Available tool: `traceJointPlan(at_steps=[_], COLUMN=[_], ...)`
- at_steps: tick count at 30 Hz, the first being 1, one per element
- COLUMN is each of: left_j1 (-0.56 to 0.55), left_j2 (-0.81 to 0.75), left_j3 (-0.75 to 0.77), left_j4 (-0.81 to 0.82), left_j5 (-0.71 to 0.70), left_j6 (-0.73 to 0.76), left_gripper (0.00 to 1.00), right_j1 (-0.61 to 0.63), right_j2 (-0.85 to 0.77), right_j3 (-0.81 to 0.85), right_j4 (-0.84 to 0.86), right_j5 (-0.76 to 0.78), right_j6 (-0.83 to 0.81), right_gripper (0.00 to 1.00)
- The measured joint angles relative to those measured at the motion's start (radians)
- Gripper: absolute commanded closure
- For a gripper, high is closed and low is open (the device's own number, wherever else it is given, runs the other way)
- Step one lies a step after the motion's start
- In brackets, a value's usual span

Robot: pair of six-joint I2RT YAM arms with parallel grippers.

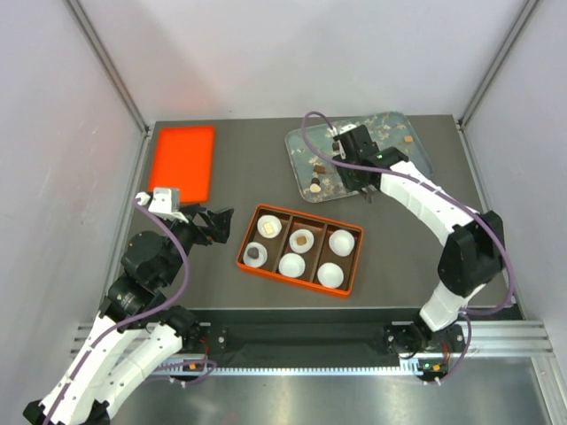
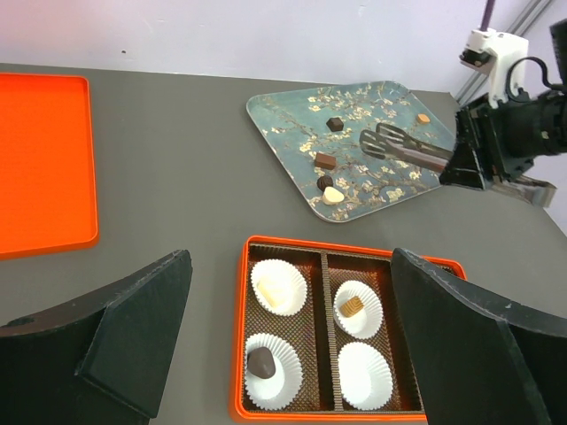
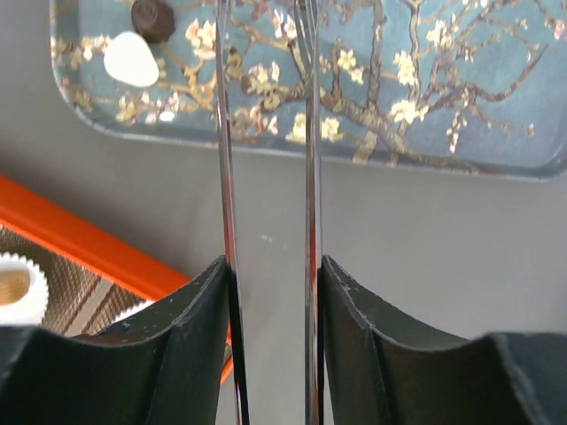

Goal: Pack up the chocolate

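Note:
Several chocolate pieces lie on the blossom-printed tray (image 1: 394, 128): a dark one (image 2: 334, 124), a brown one (image 2: 325, 160), a dark round one (image 2: 324, 182), a pale one (image 2: 333, 195) and a tan one (image 2: 423, 118). The orange box (image 1: 306, 218) holds white paper cups; three of them carry a pale piece (image 2: 276, 292), a tan piece (image 2: 353, 306) and a dark piece (image 2: 261, 361). My right gripper (image 1: 356, 165) is shut on metal tongs (image 2: 403, 146). The tong tips hover over the tray with nothing between them. My left gripper (image 1: 217, 221) hangs open at the box's left end.
A flat orange lid (image 1: 182, 159) lies at the back left. In the right wrist view the tray's near edge (image 3: 354, 155) and a corner of the box (image 3: 80, 239) show beyond the tongs (image 3: 310, 177). White enclosure walls ring the table.

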Motion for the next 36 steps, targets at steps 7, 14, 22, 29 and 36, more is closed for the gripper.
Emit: traceJointPlan(at_steps=[7,14,22,29,36], left_j1=[0.0,0.0,0.0,0.0,0.0], left_j2=[0.0,0.0,0.0,0.006,0.013], left_j3=[0.0,0.0,0.0,0.0,0.0], left_j4=[0.0,0.0,0.0,0.0,0.001], left_j5=[0.0,0.0,0.0,0.0,0.0], left_j6=[0.0,0.0,0.001,0.001,0.001], left_gripper=[0.01,0.01,0.01,0.01,0.01], right_j1=[-0.035,-0.059,-0.066,-0.092,-0.119], right_j2=[0.143,0.297,0.385,0.409,0.418], right_j3=[0.148,0.287,0.34,0.34,0.34], right_j4=[0.03,0.051,0.061,0.067,0.09], right_j5=[0.001,0.013,0.021,0.031,0.019], right_j6=[-0.015,-0.015,-0.015,-0.015,-0.015], right_gripper=[0.56,0.57,0.57,0.57,0.57])
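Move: The dark square chocolate on the flowered tray lies about 24 cm ahead of the right hand, 3 cm to its left and some 15 cm below. The brown bar sits 8 cm nearer than that chocolate and 6 cm farther left. The round truffle is about 12 cm ahead of the hand and 10 cm left, with the white chocolate just behind it, 9 cm ahead and 10 cm left. From the left hand the dark square is roughly 41 cm ahead, 32 cm right and 29 cm below. Keep the tongs gripped in the right hand and carry them forward about 11 cm over the tray towards the dark square chocolate, level at first, then sinking some 5 cm as the reach slows. Near the end ease slightly right and turn a few degrees clockwise, bringing the still-open tips close to the chocolate without squeezing. ##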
